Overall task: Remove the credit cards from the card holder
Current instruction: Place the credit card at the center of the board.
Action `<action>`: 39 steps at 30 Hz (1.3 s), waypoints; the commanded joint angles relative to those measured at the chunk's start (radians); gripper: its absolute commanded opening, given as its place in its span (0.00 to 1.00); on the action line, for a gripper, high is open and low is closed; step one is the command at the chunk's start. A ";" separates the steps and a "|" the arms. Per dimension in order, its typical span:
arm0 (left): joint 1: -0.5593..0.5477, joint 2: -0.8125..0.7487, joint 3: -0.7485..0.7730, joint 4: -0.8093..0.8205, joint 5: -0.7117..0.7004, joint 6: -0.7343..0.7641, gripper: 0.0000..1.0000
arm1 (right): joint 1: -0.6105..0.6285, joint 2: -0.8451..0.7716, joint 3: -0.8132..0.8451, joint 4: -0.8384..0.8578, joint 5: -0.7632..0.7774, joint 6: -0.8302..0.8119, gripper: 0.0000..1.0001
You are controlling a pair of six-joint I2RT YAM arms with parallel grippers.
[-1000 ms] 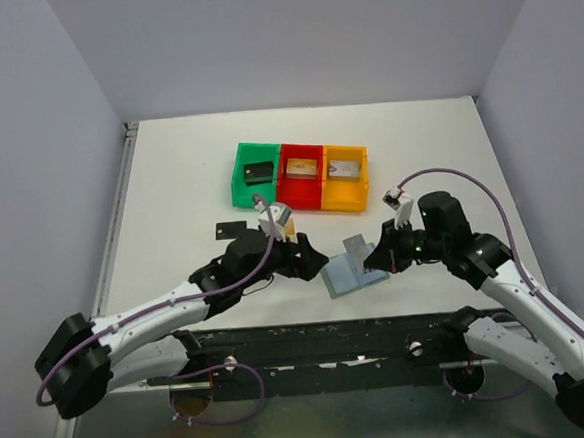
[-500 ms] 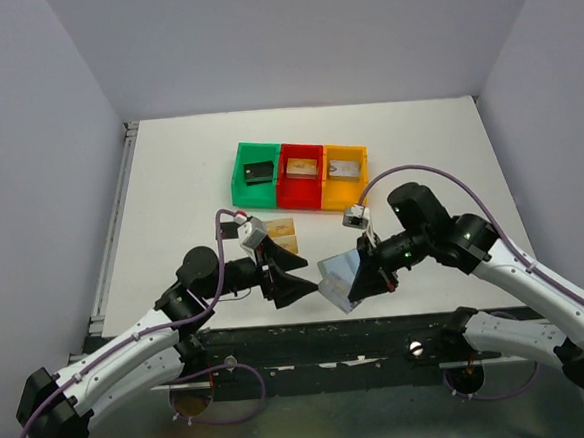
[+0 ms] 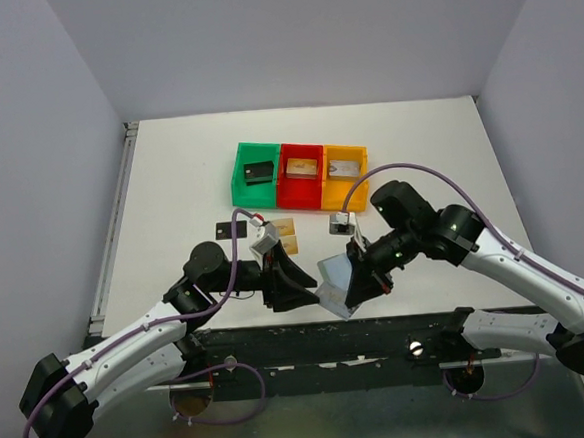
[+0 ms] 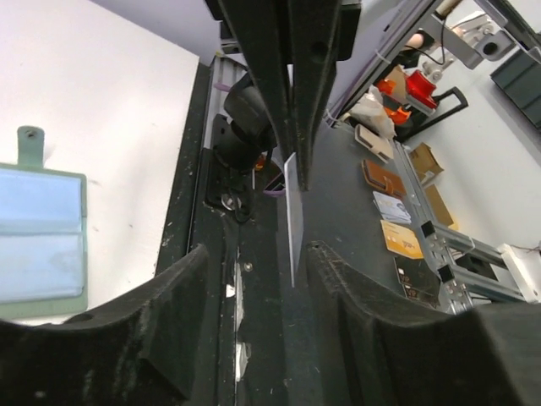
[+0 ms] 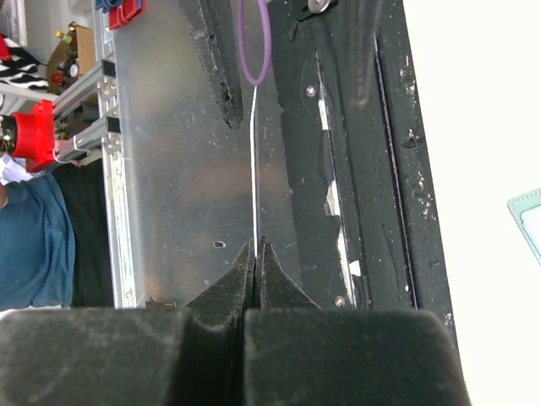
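Note:
My right gripper (image 5: 255, 247) is shut on a thin silvery credit card (image 5: 255, 169), seen edge-on and sticking straight out of its tips over the table's black front rail. In the left wrist view the same credit card (image 4: 293, 216) stands edge-on between the fingers of my open left gripper (image 4: 258, 254), close to one finger and touching neither. The card holder (image 4: 42, 241) lies unfolded on the white table, pale green outside, light blue inside. From above, the left gripper (image 3: 299, 289) and right gripper (image 3: 361, 279) face each other at the front edge.
A black card (image 3: 230, 228) and two golden-tan cards (image 3: 286, 241) lie on the table behind the left arm. Green bin (image 3: 242, 187), red bin (image 3: 300, 193) and yellow bin (image 3: 343, 200) stand in a row at mid-table, each with something inside.
The right gripper has carried the card left and toward the front edge. The left arm has drawn back and turned to face it, and its jaws have narrowed around the card.

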 commanded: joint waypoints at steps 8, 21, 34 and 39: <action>-0.015 0.024 0.035 0.076 0.092 -0.031 0.35 | 0.025 0.039 0.057 -0.041 0.002 -0.038 0.00; -0.005 -0.107 -0.056 0.008 -0.187 -0.060 0.00 | 0.005 -0.059 -0.001 0.172 0.267 0.245 0.70; 0.041 -0.357 -0.260 0.235 -0.510 -0.240 0.00 | -0.018 -0.384 -0.370 0.689 0.512 0.571 0.81; 0.043 -0.374 -0.281 0.297 -0.488 -0.275 0.00 | -0.018 -0.349 -0.432 0.807 0.424 0.640 0.75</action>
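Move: The right hand holds the credit card by one end: its middle lies about 3 cm left, 1 cm back and 2 cm below. From the open left hand it is about 4 cm right, level and neither ahead nor back. The card holder lies some 14 cm ahead, 10 cm right and 25 cm below the left hand, the orange cards about 26 cm ahead, 9 cm left and as far below. Left pinches the credit card, right opens and leaves forward, left carries it some 5 cm forward and left. ##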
